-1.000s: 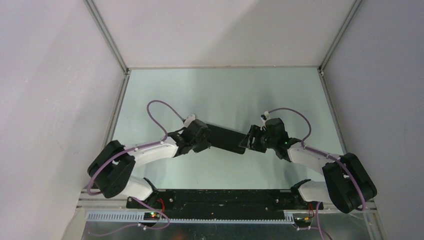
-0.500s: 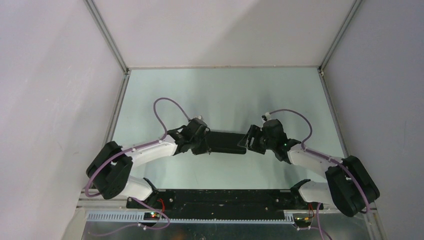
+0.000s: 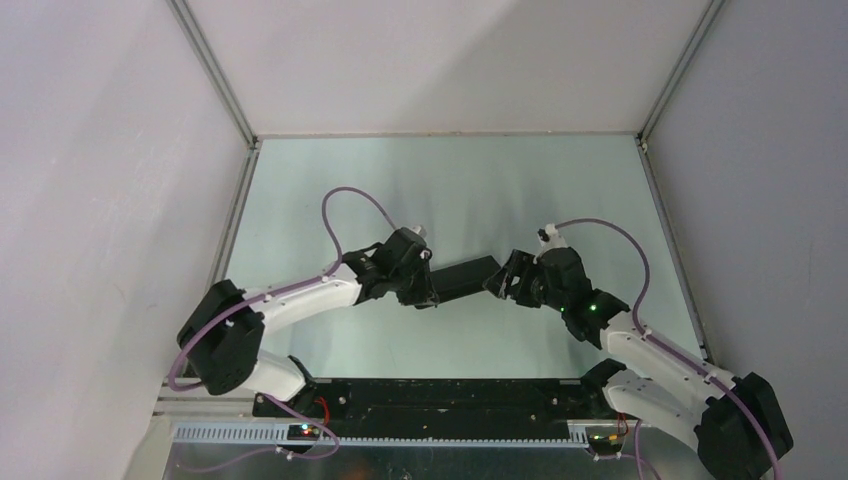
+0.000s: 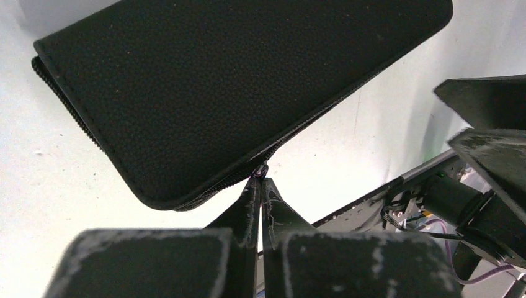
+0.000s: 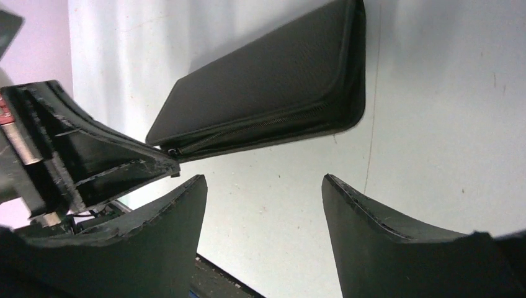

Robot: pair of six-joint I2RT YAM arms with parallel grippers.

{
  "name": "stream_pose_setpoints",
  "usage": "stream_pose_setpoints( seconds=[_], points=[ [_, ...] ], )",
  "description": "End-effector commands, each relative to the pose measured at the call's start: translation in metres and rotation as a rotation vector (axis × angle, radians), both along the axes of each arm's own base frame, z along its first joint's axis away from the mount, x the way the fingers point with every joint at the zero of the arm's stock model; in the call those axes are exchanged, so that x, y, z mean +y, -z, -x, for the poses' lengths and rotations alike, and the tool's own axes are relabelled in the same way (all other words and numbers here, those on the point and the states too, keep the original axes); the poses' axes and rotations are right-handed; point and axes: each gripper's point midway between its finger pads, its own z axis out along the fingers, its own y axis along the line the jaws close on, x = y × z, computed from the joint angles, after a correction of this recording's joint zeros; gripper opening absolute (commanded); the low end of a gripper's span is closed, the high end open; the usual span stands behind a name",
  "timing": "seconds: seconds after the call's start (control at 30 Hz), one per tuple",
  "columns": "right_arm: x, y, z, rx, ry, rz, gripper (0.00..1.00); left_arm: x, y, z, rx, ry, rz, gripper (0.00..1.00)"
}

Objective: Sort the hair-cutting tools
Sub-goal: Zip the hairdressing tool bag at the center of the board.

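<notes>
A black rectangular zip case lies between my two grippers at the table's middle; it is partly unzipped. The hair-cutting tools are out of view. My left gripper is at the case's left end, shut on its small zip pull, with the case just beyond the tips. My right gripper is at the case's right end, open with nothing between its fingers. It is a short way from the case and does not touch it.
The pale green table is walled by white panels at the back and sides. A black rail with the arm bases runs along the near edge. Purple cables loop above both wrists.
My left gripper has moved right along the case with the zip pull, and the case has turned and looks shorter. My right gripper has opened wider and its arm has shifted right.
</notes>
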Motion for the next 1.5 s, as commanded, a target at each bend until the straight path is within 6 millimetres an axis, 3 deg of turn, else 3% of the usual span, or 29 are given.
stream_pose_setpoints(
  seconds=[0.0,0.17,0.3,0.7,0.9,1.03,1.17,1.23,1.47],
  points=[
    [0.0,0.016,0.006,0.137,0.129,-0.1,0.73,-0.027,-0.031,-0.005,-0.048,0.056,0.077,0.0],
    [0.011,-0.002,-0.005,0.139,0.201,-0.261,0.74,-0.039,-0.03,0.002,-0.036,0.105,0.064,0.0],
    [0.019,-0.004,-0.012,0.157,0.225,-0.327,0.74,-0.043,-0.029,0.004,-0.031,0.119,0.061,0.0],
    [0.041,0.019,-0.026,0.255,0.209,-0.394,0.73,-0.052,-0.026,0.009,-0.017,0.154,0.053,0.0],
    [0.046,0.035,-0.03,0.303,0.218,-0.403,0.67,-0.056,-0.028,0.011,-0.019,0.17,0.059,0.0],
    [0.049,0.044,-0.029,0.351,0.211,-0.416,0.53,-0.056,-0.028,0.012,-0.021,0.179,0.062,0.0],
    [0.044,0.042,-0.029,0.363,0.211,-0.422,0.14,-0.051,-0.021,0.013,-0.02,0.19,0.036,0.0],
    [0.037,0.039,-0.03,0.363,0.216,-0.429,0.05,-0.046,-0.017,0.013,-0.024,0.195,0.005,0.0],
    [0.004,0.023,-0.038,0.359,0.258,-0.462,0.0,-0.018,-0.001,0.016,-0.049,0.207,-0.111,0.0]
  ],
)
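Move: The tool bag's middle lies some 8 cm to the left of the open right hand, about 2 cm ahead and 4 cm below it. The zipper pull on the bag's near edge is about 13 cm to the right hand's left, 1 cm nearer the base and 3 cm lower. The left fingers already hold that pull, with the bag's middle about 5 cm to their right, 4 cm ahead and 1 cm below. Sinking about 5 cm after a small draw back, the right hand swings left and forward over the bag's near edge, tips and rolls some 35 degrees, and shuts its wide fingers to pinch the zipped edge partway along, then eases 2 cm right with it. The left hand, still gripping the zipper pull, goes about 4 cm right and a little back. ##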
